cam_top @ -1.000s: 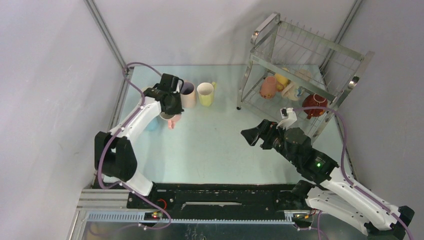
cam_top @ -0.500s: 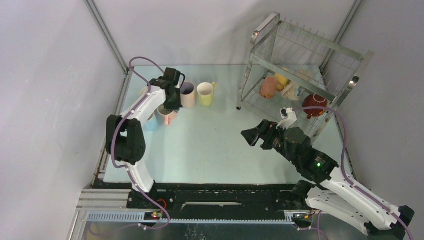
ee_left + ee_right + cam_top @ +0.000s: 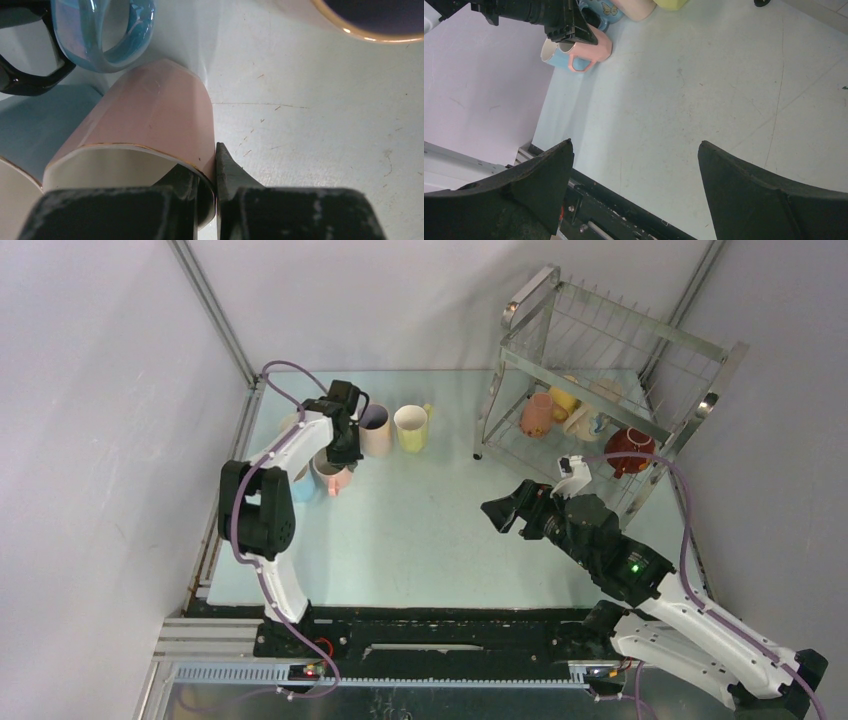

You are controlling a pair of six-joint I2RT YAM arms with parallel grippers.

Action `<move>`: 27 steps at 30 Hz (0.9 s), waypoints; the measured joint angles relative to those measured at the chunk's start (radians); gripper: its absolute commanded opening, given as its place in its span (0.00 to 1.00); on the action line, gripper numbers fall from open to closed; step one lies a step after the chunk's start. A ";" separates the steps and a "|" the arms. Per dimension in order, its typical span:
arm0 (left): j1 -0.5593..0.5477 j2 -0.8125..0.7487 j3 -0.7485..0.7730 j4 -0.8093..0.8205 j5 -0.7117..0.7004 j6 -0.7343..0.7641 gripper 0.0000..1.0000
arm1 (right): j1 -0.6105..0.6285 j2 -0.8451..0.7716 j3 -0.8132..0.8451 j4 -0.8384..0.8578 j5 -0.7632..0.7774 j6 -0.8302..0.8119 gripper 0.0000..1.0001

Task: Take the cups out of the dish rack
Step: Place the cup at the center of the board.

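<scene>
My left gripper (image 3: 340, 448) (image 3: 216, 167) is shut on the wall of a pink cup (image 3: 150, 115) (image 3: 333, 478), one finger inside the rim and one outside. That cup sits low at the table, against a light blue cup (image 3: 303, 486) (image 3: 30, 115). The chrome wire dish rack (image 3: 610, 340) stands at the back right, and its lower tier holds a pink cup (image 3: 537, 414), a yellow cup (image 3: 563, 398), a cream cup (image 3: 585, 421) and a dark red teapot (image 3: 628, 448). My right gripper (image 3: 500, 512) (image 3: 635, 144) hangs open over bare table, in front of the rack.
A pale cup with a dark inside (image 3: 376, 430) and a yellow cup (image 3: 410, 427) stand in a row behind the pink one. An iridescent blue handle (image 3: 100, 35) and a black handle (image 3: 25, 75) crowd the left gripper. The side wall (image 3: 120, 440) is close on the left.
The left arm's elbow has swung right and back while its gripper stayed on the pink cup, which shifted slightly beside the light blue cup. The right arm has not moved.
</scene>
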State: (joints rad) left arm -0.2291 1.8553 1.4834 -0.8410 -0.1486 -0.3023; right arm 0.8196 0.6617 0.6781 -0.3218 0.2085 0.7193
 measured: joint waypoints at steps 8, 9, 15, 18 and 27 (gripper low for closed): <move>0.003 0.008 0.003 0.005 0.001 0.016 0.28 | 0.000 0.002 0.000 0.000 0.000 0.000 1.00; 0.004 0.008 0.004 0.008 0.001 0.016 0.29 | 0.000 0.001 0.000 0.000 0.000 0.000 1.00; 0.005 0.008 0.006 0.012 0.002 0.016 0.37 | 0.000 -0.007 0.000 -0.004 0.000 0.000 1.00; 0.005 0.007 0.016 0.010 0.002 0.017 0.41 | 0.000 -0.008 0.000 -0.004 0.000 0.000 1.00; 0.005 -0.085 0.032 0.006 0.024 0.023 0.56 | 0.000 -0.007 0.000 -0.006 0.002 -0.004 1.00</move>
State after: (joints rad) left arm -0.2237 1.7706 1.5150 -0.8345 -0.1246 -0.2790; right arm 0.8196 0.6544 0.6785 -0.3279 0.2108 0.7151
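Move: The left hand still pinches the right-hand wall of the pink cup; the cup's middle is about 4 cm to its left, roughly level front to back and 2 cm lower. The light-blue cup stands some 12 cm left and 2 cm back, the butterfly cup about 10 cm ahead and 4 cm left, and the lavender cup roughly 9 cm ahead and 5 cm right. From the idle right hand, the pink cup lies some 34 cm left, 16 cm ahead and 16 cm below. The left fingers open to about half, letting go of the pink cup's wall, then rise some 4 cm. ##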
